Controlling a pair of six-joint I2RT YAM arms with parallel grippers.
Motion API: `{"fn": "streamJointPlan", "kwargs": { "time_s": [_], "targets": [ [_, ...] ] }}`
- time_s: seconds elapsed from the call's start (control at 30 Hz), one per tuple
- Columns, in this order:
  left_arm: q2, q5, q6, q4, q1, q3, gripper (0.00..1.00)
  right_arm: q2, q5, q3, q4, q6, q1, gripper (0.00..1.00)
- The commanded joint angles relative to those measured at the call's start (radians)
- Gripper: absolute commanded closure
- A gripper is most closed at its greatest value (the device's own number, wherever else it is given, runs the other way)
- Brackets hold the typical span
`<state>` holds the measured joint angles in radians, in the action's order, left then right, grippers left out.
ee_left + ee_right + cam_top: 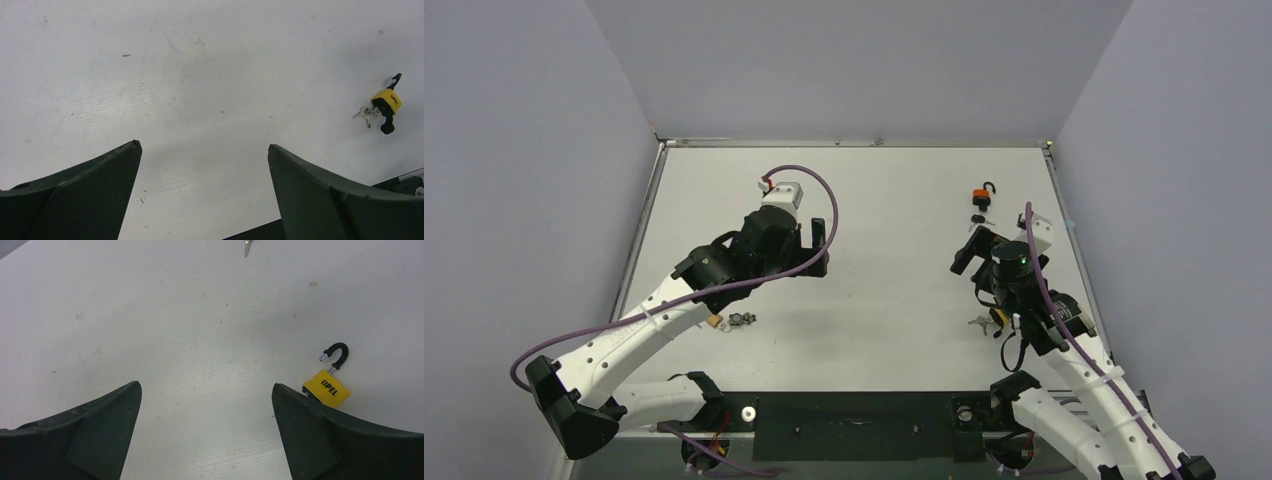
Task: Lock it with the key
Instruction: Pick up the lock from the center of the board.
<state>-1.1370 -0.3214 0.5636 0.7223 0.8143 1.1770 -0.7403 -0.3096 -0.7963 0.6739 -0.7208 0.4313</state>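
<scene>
A yellow padlock (982,194) lies on the white table at the far right, its black shackle (338,353) open with one end free. In the left wrist view the padlock (387,101) has a silver key (387,127) in its base and silver keys (362,114) hanging from it. In the right wrist view the padlock (326,388) lies just beyond my right finger (330,435), which hides its base. My right gripper (967,247) (205,384) is open and empty, a little farther back than the padlock and to its left. My left gripper (822,248) (202,145) is open and empty over bare table, far left of the padlock.
A small dark metal object (742,318) and a tan piece (714,322) lie under my left forearm. Loose silver keys (979,322) lie beside my right arm. A silver key tip (247,247) shows at the top of the right wrist view. Grey walls enclose the table.
</scene>
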Motion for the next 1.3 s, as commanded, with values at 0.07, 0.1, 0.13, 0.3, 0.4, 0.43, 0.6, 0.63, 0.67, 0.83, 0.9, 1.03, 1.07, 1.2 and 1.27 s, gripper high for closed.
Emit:
{"fn": "streamJointPlan", "kwargs": {
  "time_s": [0.07,0.1,0.13,0.3,0.4,0.43,0.6,0.63,0.67,0.83,0.9,1.03,1.07,1.2,1.27],
  "targets": [
    [0.024,-0.018,-0.018,-0.01,-0.003,0.022,0.01,-0.012,-0.08,-0.055,0.063,-0.041,-0.013,0.01],
    [0.023,-0.018,-0.019,-0.007,-0.004,0.023,0.01,-0.012,-0.087,-0.058,0.076,-0.049,-0.018,0.01],
    [0.023,-0.018,-0.02,-0.006,-0.005,0.022,0.01,-0.014,-0.092,-0.06,0.083,-0.054,-0.022,0.01],
    [0.021,-0.015,-0.021,-0.002,-0.005,0.021,0.01,-0.023,-0.12,-0.065,0.133,-0.084,-0.058,0.02],
    [0.025,-0.009,-0.018,-0.004,-0.004,0.016,0.01,-0.03,-0.107,-0.043,0.151,-0.098,-0.1,0.03],
    [0.025,-0.006,-0.017,-0.003,-0.005,0.016,0.01,-0.031,-0.1,-0.037,0.157,-0.099,-0.111,0.04],
    [0.031,0.009,-0.008,-0.003,-0.005,0.012,0.01,-0.054,-0.015,0.03,0.158,-0.089,-0.246,0.08],
    [0.032,0.014,-0.005,-0.005,-0.006,0.007,0.01,-0.064,0.016,0.05,0.154,-0.085,-0.291,0.09],
    [0.038,0.018,-0.004,-0.008,-0.005,0.005,0.01,-0.069,0.033,0.061,0.142,-0.08,-0.315,0.12],
    [0.059,0.046,0.004,-0.022,-0.005,-0.006,0.01,-0.122,0.171,0.163,0.072,-0.058,-0.479,0.16],
    [0.064,0.055,0.007,-0.027,-0.005,-0.011,0.02,-0.145,0.222,0.192,0.034,-0.045,-0.523,0.16],
    [0.086,0.054,0.014,-0.039,-0.005,-0.031,0.01,-0.222,0.238,0.21,-0.014,-0.041,-0.548,0.18],
    [0.089,0.054,0.016,-0.042,-0.005,-0.034,0.01,-0.236,0.238,0.211,-0.017,-0.042,-0.552,0.19],
    [0.11,0.064,0.018,-0.053,-0.009,-0.052,0.01,-0.304,0.229,0.21,-0.041,-0.056,-0.578,0.25],
    [0.116,0.078,0.018,-0.057,-0.011,-0.056,0.01,-0.33,0.22,0.207,-0.052,-0.069,-0.586,0.29]
  ]
}}
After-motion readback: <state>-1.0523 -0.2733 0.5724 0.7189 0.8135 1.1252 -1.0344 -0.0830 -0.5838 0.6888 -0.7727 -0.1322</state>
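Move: The yellow lock lies about 9 cm to the right of the right hand, 3 cm back and some 18 cm below. Its silver keys lie about 4 cm to the left of it and 1 cm nearer the base. The orange lock stands some 22 cm ahead of the hand and 8 cm right, also on the board. From the left hand the yellow lock is roughly 35 cm right, 4 cm back and 22 cm below. The right hand swings 9 cm right, then sinks 15 cm towards the yellow lock, tipping downward, fingers partly closing. ##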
